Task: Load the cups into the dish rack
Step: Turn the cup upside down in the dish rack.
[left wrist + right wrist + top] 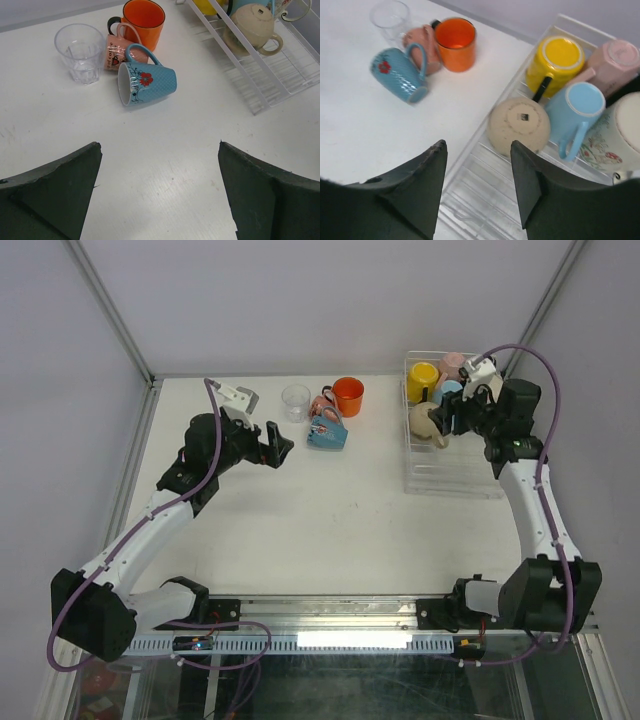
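Observation:
The clear dish rack (pixel 455 472) stands at the table's right. In it sit a yellow cup (pixel 555 62), a pink one (pixel 612 65), a light blue one (pixel 575 112), a floral white one (pixel 620 135) and an upside-down beige mug (pixel 519 124). My right gripper (pixel 479 145) hangs open over the rack's near part, just short of the beige mug, with nothing between its fingers. On the table lie a blue mug (pixel 147 85) on its side, a pink mug (pixel 116 50), an orange mug (pixel 144 22) and a glass tumbler (pixel 80 52). My left gripper (pixel 160 145) is wide open over bare table, short of the blue mug.
A metal frame rail (pixel 130 470) runs along the table's left edge, and grey walls close the back and sides. The rack's near half (pixel 485 200) holds no cups. Bare white tabletop (pixel 340 520) lies between the two arms.

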Robot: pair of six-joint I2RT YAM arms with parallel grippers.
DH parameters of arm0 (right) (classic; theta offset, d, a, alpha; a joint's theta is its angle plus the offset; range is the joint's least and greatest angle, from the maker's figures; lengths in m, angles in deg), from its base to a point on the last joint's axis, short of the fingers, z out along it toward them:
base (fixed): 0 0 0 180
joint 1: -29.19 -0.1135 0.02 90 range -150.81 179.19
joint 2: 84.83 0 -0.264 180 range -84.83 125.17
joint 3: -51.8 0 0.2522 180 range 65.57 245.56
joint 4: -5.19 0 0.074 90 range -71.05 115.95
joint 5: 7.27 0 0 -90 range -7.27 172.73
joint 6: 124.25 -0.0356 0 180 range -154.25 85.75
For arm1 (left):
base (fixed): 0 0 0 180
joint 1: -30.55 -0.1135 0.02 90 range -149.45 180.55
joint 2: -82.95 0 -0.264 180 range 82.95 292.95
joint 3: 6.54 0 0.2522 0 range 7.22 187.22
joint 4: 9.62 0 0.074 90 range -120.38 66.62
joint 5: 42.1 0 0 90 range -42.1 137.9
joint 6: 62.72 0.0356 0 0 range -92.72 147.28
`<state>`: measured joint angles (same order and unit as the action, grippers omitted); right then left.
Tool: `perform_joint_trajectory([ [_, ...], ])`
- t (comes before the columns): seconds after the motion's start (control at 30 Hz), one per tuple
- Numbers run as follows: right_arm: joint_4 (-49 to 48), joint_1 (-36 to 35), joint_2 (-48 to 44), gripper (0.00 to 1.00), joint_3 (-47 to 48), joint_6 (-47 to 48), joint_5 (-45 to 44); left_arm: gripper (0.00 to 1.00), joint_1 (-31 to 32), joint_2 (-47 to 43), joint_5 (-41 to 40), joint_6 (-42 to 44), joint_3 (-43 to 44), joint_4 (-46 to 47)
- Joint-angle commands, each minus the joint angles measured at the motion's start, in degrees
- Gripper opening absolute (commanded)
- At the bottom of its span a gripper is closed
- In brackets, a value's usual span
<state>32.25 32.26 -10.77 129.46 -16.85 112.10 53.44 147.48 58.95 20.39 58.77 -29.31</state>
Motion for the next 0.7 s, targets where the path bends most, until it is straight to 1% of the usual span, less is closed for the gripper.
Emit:
perform_joint_trajectory([
  [0.0, 0.76, -0.22, -6.65, 0.58, -1.09, -4.76, 13.06, 0.99, 0.08, 0.10, 1.88, 0.08, -0.77, 4.43],
  [0.13, 0.62, -0.26, -11.29, 0.61, -4.95, -6.53, 24.99, 0.99, 0.04, 0.97, 3.16, -0.31, -1.11, 5.34],
  [0.2, -2.63, -0.21, -13.81, 0.65, -8.62, -9.05, 29.60, 0.99, 0.00, 1.83, 4.26, -1.35, -1.41, 6.53],
  [0.3, -11.40, 0.65, -18.09, 0.73, -15.71, -14.16, 34.14, 0.99, -0.56, 4.78, 8.41, -6.62, -1.59, 9.60],
  [0.33, -13.06, 0.96, -19.37, 0.76, -17.37, -14.74, 34.65, 0.99, -0.88, 6.23, 10.31, -9.20, -1.36, 10.80],
  [0.4, -15.06, 1.14, -20.92, 0.78, -19.58, -15.42, 36.15, 0.99, -1.85, 9.30, 14.00, -15.20, -1.02, 13.95],
  [0.47, -16.11, 1.15, -20.84, 0.78, -19.84, -16.72, 37.71, 0.99, -2.95, 12.12, 17.02, -21.69, -1.57, 20.12],
  [0.53, -15.25, 1.15, -20.24, 0.78, -19.18, -17.05, 38.04, 0.99, -3.50, 14.84, 18.46, -29.39, -3.35, 28.39],
  [0.6, -13.76, 1.15, -19.80, 0.78, -18.78, -16.44, 37.10, 0.99, -3.64, 19.04, 18.17, -34.21, -5.13, 36.20],
  [0.67, -13.08, 1.15, -19.66, 0.78, -18.77, -15.79, 35.64, 0.98, -3.74, 23.54, 17.23, -35.94, -4.99, 41.30],
])
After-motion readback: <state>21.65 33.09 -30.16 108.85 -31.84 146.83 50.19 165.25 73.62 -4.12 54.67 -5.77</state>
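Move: The flowered blue cup lying on the table is some 19 cm ahead of the left hand, 13 cm to its right and 20 cm below. From that hand the small pink cup lies about 29 cm ahead and 11 cm right, the orange cup 31 cm ahead and 19 cm right. From the right hand the flowered cup is roughly 12 cm ahead, 30 cm left; the upturned tan cup in the rack is 11 cm ahead, 2 cm left and 17 cm below. Back and to the left, the empty right hand sweeps about 15 cm away from the tan cup and out over the rack's near left side, first rising some 4 cm and then sinking again, while it rolls, swings counter-clockwise and opens wider. The left hand, wide open, starts slowly, then heads right, down and forward some 8 cm towards the flowered blue cup, rolling left side down and tipping downwards. ##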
